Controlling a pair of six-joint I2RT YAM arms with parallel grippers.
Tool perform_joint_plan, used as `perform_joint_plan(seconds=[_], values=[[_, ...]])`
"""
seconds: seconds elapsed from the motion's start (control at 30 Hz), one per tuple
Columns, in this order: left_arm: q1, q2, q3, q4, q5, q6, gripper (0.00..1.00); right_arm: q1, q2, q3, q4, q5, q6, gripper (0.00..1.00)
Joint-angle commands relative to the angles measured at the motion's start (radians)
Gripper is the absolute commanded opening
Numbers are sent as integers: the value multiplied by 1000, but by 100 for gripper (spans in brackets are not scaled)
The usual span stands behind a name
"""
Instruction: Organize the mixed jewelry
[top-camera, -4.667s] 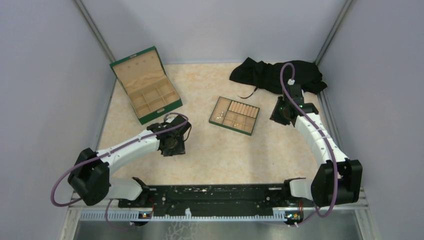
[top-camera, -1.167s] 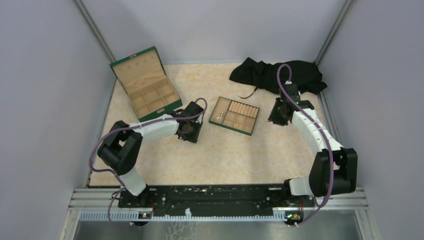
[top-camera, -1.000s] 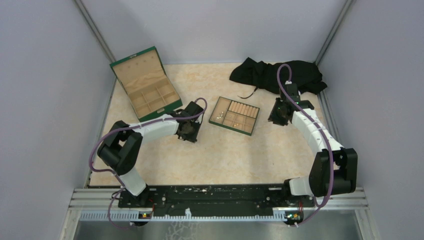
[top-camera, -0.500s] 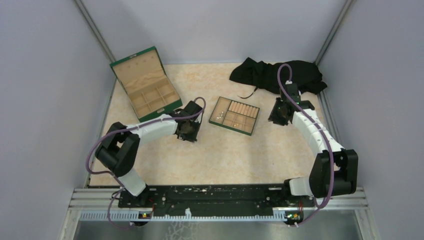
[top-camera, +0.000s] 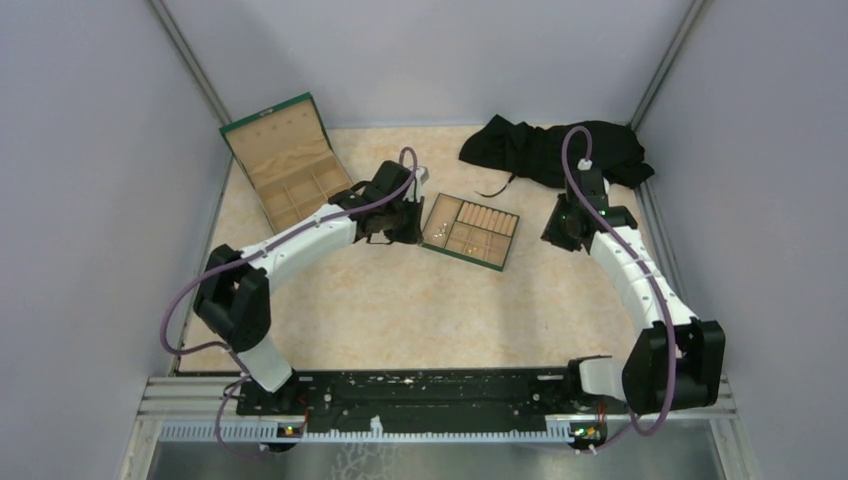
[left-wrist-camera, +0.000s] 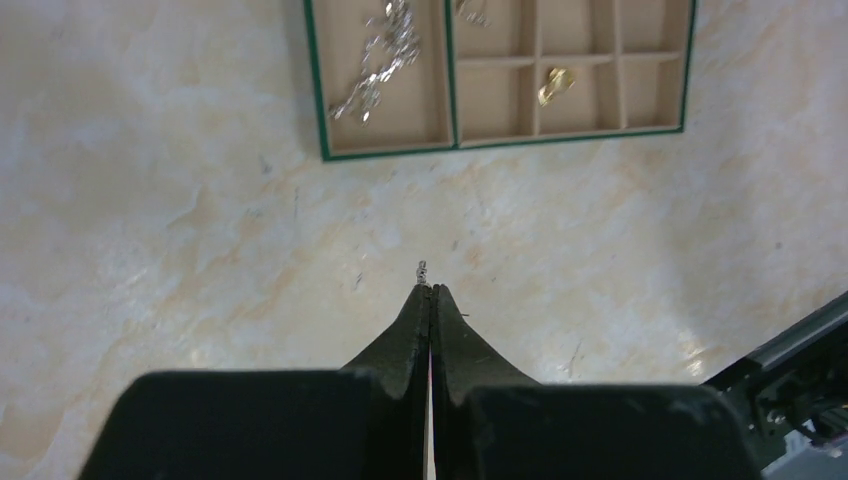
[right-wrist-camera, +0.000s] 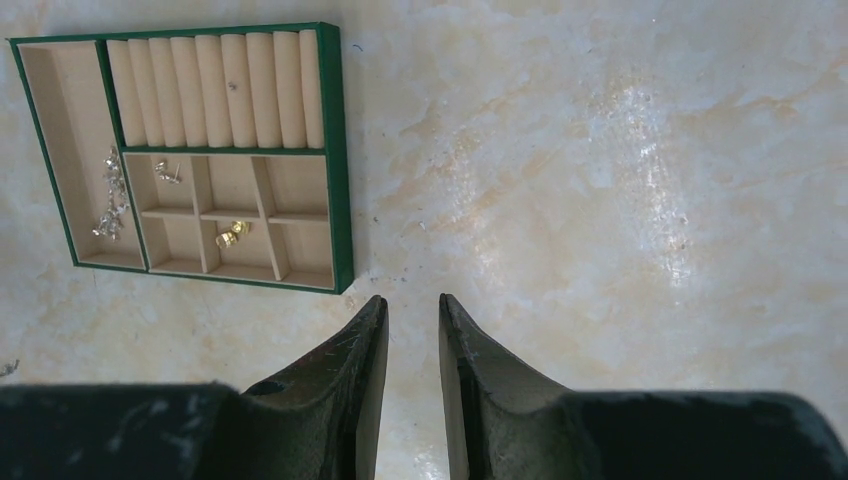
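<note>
The green-rimmed tan tray (top-camera: 460, 257) lies mid-table. It holds a silvery chain (left-wrist-camera: 375, 60), a gold piece (left-wrist-camera: 555, 85) and a small silvery piece (right-wrist-camera: 167, 172) in separate compartments, and a stud (right-wrist-camera: 232, 86) on the padded rolls (right-wrist-camera: 215, 90). My left gripper (left-wrist-camera: 430, 290) is shut on a tiny silvery jewelry piece (left-wrist-camera: 422, 268) that pokes out of its tips, above bare table just short of the tray rim (left-wrist-camera: 321, 100). In the top view the left gripper (top-camera: 408, 230) is at the tray's left edge. My right gripper (right-wrist-camera: 412, 305) is open and empty, right of the tray (right-wrist-camera: 335, 150).
An open green wooden box (top-camera: 295, 170) with empty compartments stands at the back left. A black cloth (top-camera: 550, 150) lies bunched at the back right. Grey walls close in the table on three sides.
My left arm has swung up and to the right, from the table left of the tray to the tray's left edge. The right arm has barely moved.
</note>
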Motion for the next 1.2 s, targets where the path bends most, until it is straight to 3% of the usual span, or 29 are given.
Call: perform_joint_plan(seconds=[0.0,0.33,0.77,0.87,1.03,1.17], values=[[-24,110,128,59,60,-41,0,-8,-65,-10,-14,37,-3,26],[-53,342,366,111,78,-66,0,-8,-97,-18,-49,54,-13,26],[-54,516,503,114,38,-52,0,-8,-83,-10,-56,55,-18,26],[-54,532,509,113,35,-49,7,-9,-78,-3,-55,58,-18,26],[-54,532,510,105,17,-39,30,-9,-64,6,-51,58,-19,26],[-54,503,518,74,1,-24,33,-9,-54,14,-43,54,-18,26]])
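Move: The left hand holds a small silver earring. It is bound for the tray's small compartment where two earrings already lie, about 8 cm ahead, 11 cm to the right and 10 cm below. The silver necklace lies about 5 cm left of that compartment and level with it. The ring rolls are some 7 cm right and 4 cm farther out, the gold earrings 3 cm right and 4 cm nearer. From the right hand the compartment is about 24 cm left, 8 cm ahead and 12 cm down. Rightward and forward, about 14 cm in all, the left hand swings over the tray with the silver earring pinched. It starts to sink partway and comes down about 5 cm, slowing above the small earring compartment. There its fingers open about a third and let the earring go. The right hand, empty, backs off about 2 cm. ##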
